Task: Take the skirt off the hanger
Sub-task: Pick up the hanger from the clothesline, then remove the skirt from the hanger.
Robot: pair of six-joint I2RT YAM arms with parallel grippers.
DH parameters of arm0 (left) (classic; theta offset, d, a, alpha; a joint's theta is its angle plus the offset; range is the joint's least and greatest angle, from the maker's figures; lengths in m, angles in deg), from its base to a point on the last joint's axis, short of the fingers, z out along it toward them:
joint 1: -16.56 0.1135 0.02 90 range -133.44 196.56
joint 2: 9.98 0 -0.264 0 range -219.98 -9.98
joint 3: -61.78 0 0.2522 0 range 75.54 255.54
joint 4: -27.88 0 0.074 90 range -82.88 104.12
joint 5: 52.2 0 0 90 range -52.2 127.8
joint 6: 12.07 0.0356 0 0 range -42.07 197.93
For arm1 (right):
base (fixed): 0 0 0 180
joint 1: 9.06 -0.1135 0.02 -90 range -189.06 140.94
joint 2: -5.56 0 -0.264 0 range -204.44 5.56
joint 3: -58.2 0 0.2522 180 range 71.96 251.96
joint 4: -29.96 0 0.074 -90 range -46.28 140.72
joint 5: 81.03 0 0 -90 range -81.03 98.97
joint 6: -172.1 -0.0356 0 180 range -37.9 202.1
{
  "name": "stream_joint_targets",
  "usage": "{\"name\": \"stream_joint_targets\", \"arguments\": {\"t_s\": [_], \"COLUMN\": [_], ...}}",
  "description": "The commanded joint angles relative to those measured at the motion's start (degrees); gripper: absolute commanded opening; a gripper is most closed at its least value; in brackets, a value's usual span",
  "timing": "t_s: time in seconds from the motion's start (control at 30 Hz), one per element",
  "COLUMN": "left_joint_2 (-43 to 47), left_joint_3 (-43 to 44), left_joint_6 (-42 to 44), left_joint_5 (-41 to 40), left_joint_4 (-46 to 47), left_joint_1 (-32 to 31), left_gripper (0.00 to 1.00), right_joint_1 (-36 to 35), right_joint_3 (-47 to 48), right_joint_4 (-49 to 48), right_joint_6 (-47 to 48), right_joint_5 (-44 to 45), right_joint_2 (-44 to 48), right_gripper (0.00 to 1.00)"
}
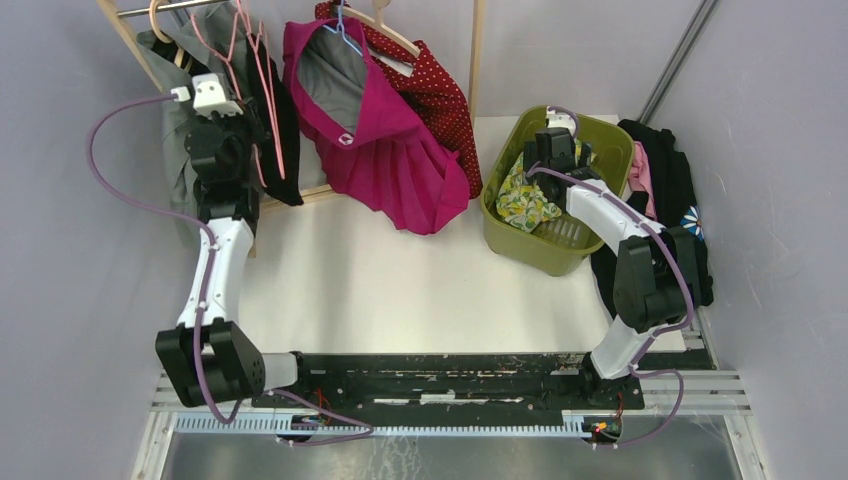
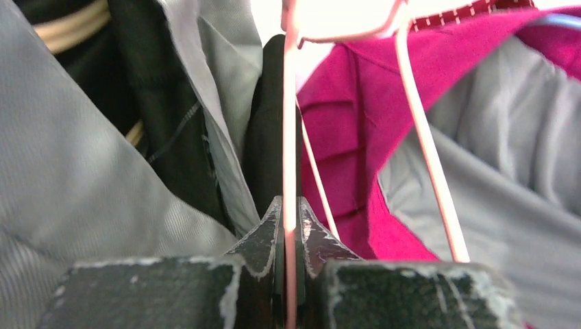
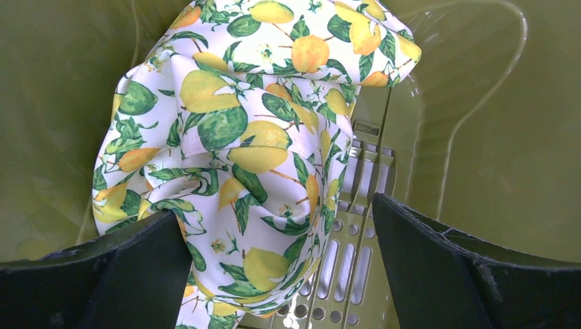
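Note:
My left gripper (image 2: pixel 290 212) is shut on the thin wire of a bare pink hanger (image 2: pixel 290 137). In the top view that hanger (image 1: pixel 262 60) hangs among the clothes on the rack, with the left gripper (image 1: pixel 255 128) raised up to it. A lemon-print skirt (image 1: pixel 525 195) lies crumpled inside the green basket (image 1: pixel 600 135). My right gripper (image 1: pixel 550 165) reaches down into the basket. In the right wrist view it stands open (image 3: pixel 274 208) just above the skirt (image 3: pixel 240 151), whose folds bulge between the fingers without being pinched.
A magenta pleated skirt (image 1: pixel 385 130) hangs on a blue hanger beside a red dotted garment (image 1: pixel 440 90). Grey and black clothes (image 1: pixel 185 150) hang at the rack's left end. The wooden rack post (image 1: pixel 475 50) stands behind. Dark clothes (image 1: pixel 680 180) are piled right of the basket.

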Motion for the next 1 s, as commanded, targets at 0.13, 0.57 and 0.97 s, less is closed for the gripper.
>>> {"name": "stream_joint_targets", "arguments": {"t_s": [0.13, 0.57, 0.97], "left_joint_2": [10.25, 17.49, 18.17], "left_joint_3": [-5.82, -12.70, -12.95], "left_joint_6": [6.74, 10.35, 10.99], "left_joint_5": [-2.59, -6.64, -7.81], "left_joint_4": [-4.59, -12.29, -13.35], "left_joint_1": [-3.38, -6.51, -8.22], "left_gripper": [0.03, 0.03, 0.03], "right_joint_1": [-0.28, -0.12, -7.89], "right_joint_3": [2.32, 2.10, 10.20], "right_joint_4": [-0.29, 3.93, 11.31], "right_joint_6": [0.59, 2.70, 11.30], "right_joint_5": [1.25, -10.61, -17.28], "right_joint_2": [0.75, 5.09, 19.85], "right_gripper": [1.00, 1.00, 1.00]}}
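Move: The pink hanger is already pinched in my left hand, its middle roughly 3 cm ahead, 4 cm right and 3 cm above. From that hand the dark garment hangs some 7 cm ahead and 4 cm right, the grey shirt 5 cm ahead and 8 cm left, the magenta garment 20 cm right and 2 cm ahead. From my right hand the magenta garment lies about 36 cm left and level, the lemon-print skirt 7 cm below, 1 cm ahead and 3 cm left. Keeping the hanger's strand pinched, I draw my left hand about 7 cm back towards my base and some 6 cm down, easing right as well, tipping the fingers slightly downward. My right hand first stays over the skirt, then with fingers still wide open lifts about 10 cm, swinging left and a little back, away from the skirt, while turning nearly 20 degrees counter-clockwise. ##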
